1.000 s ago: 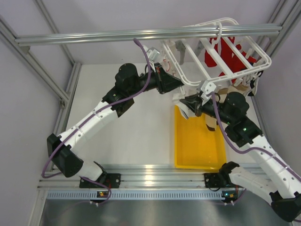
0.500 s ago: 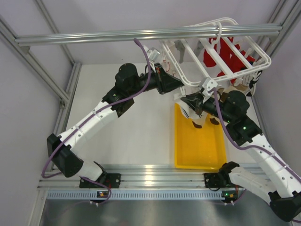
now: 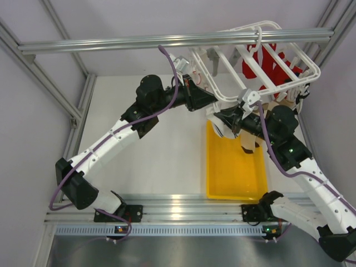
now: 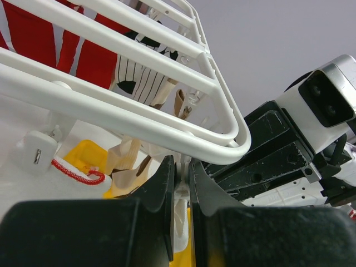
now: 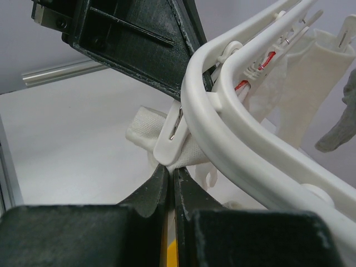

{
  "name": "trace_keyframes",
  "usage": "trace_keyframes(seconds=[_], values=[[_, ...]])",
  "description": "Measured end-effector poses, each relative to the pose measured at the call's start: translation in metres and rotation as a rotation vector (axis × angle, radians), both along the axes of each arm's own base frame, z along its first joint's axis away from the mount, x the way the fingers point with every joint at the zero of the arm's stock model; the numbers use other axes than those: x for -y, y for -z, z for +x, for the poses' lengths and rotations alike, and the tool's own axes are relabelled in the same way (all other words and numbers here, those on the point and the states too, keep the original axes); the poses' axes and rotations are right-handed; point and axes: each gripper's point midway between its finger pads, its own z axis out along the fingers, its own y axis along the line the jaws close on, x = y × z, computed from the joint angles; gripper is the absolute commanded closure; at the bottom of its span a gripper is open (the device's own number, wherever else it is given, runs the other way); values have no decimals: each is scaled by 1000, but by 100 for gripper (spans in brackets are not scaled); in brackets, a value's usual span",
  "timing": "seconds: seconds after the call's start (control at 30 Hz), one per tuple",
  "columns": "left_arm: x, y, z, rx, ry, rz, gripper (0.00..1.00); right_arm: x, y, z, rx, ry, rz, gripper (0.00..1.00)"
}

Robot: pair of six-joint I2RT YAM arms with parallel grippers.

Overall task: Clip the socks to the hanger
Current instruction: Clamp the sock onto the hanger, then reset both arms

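The white hanger [image 3: 267, 24] hangs tilted from the top bar at the back right. My left gripper [image 3: 210, 102] is under the hanger's near corner, shut on a white clip [image 4: 182, 183] that dangles from the rim [image 4: 111, 108]. My right gripper [image 3: 218, 121] is right beside it, shut on the edge of a cream sock [image 5: 146, 127]. That edge lies up against the clip [image 5: 172, 136] below the rim [image 5: 250, 150]. Cream and brown socks [image 3: 248, 142] dangle under the right wrist; they also show in the left wrist view [image 4: 127, 167].
A yellow tray [image 3: 233, 178] lies below the hanger, in front of the right arm. A red garment [image 3: 266, 67] hangs from the hanger's far side, and a striped sock [image 4: 142, 75] hangs near it. An aluminium bar [image 3: 111, 43] crosses above the table.
My right gripper has risen slightly toward the hanger's corner with the sock, and the dangling sock has swung a little. The left arm has stayed put.
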Motion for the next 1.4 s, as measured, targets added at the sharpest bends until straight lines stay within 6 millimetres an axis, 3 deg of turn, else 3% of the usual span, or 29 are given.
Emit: trace_keyframes(seconds=[0.1,0.2,0.23,0.33,0.47,0.6,0.83,0.9,0.93,1.1,1.33,1.4], values=[[0,0,0,0,0,0,86,0,0,0,0,0,0,100],[0,0,0,0,0,0,70,0,0,0,0,0,0,100],[0,0,0,-1,0,0,59,0,0,0,0,0,0,100],[0,0,-1,-3,5,0,48,0,0,0,1,1,0,100],[-1,1,0,-6,5,3,23,0,-1,0,2,2,1,100],[-10,1,10,-12,-24,4,13,1,0,1,3,10,-1,100],[-35,-13,10,12,-75,4,7,7,-2,2,13,38,-2,100],[-47,-20,2,32,-88,-3,5,9,-4,1,19,44,0,94],[-54,-23,-3,41,-97,-4,4,10,-5,-1,23,47,1,82],[-85,-26,-8,67,-168,18,2,17,-3,-6,9,63,-10,51],[-134,16,11,-1,-335,202,2,40,18,-32,-49,108,-47,12],[-145,32,12,-26,-358,290,2,49,20,-42,-58,125,-51,9]])
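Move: Pinched in the left fingers is the clip at the hanger's near-left corner, its mouth some 2 cm below the hand point; that corner is about 2 cm to the hand's right and 1 cm above. The right hand, holding the white sock in the clip, has the clip about 2 cm ahead, 2 cm left and 2 cm up. A red-trimmed sock hangs roughly 6 cm ahead and 2 cm left of the left hand; a tan sock hangs some 9 cm right of the right hand, 3 cm back and 5 cm lower. Opening wide, the left fingers let go of the clip, then the hand draws about 15 cm left, away from the hanger, rising slightly before dipping and turning some 20 degrees counter-clockwise. The right hand keeps its pinch on the sock until the left is clear of the clip, then opens and backs off about 6 cm to the right and back, sinking slightly. ##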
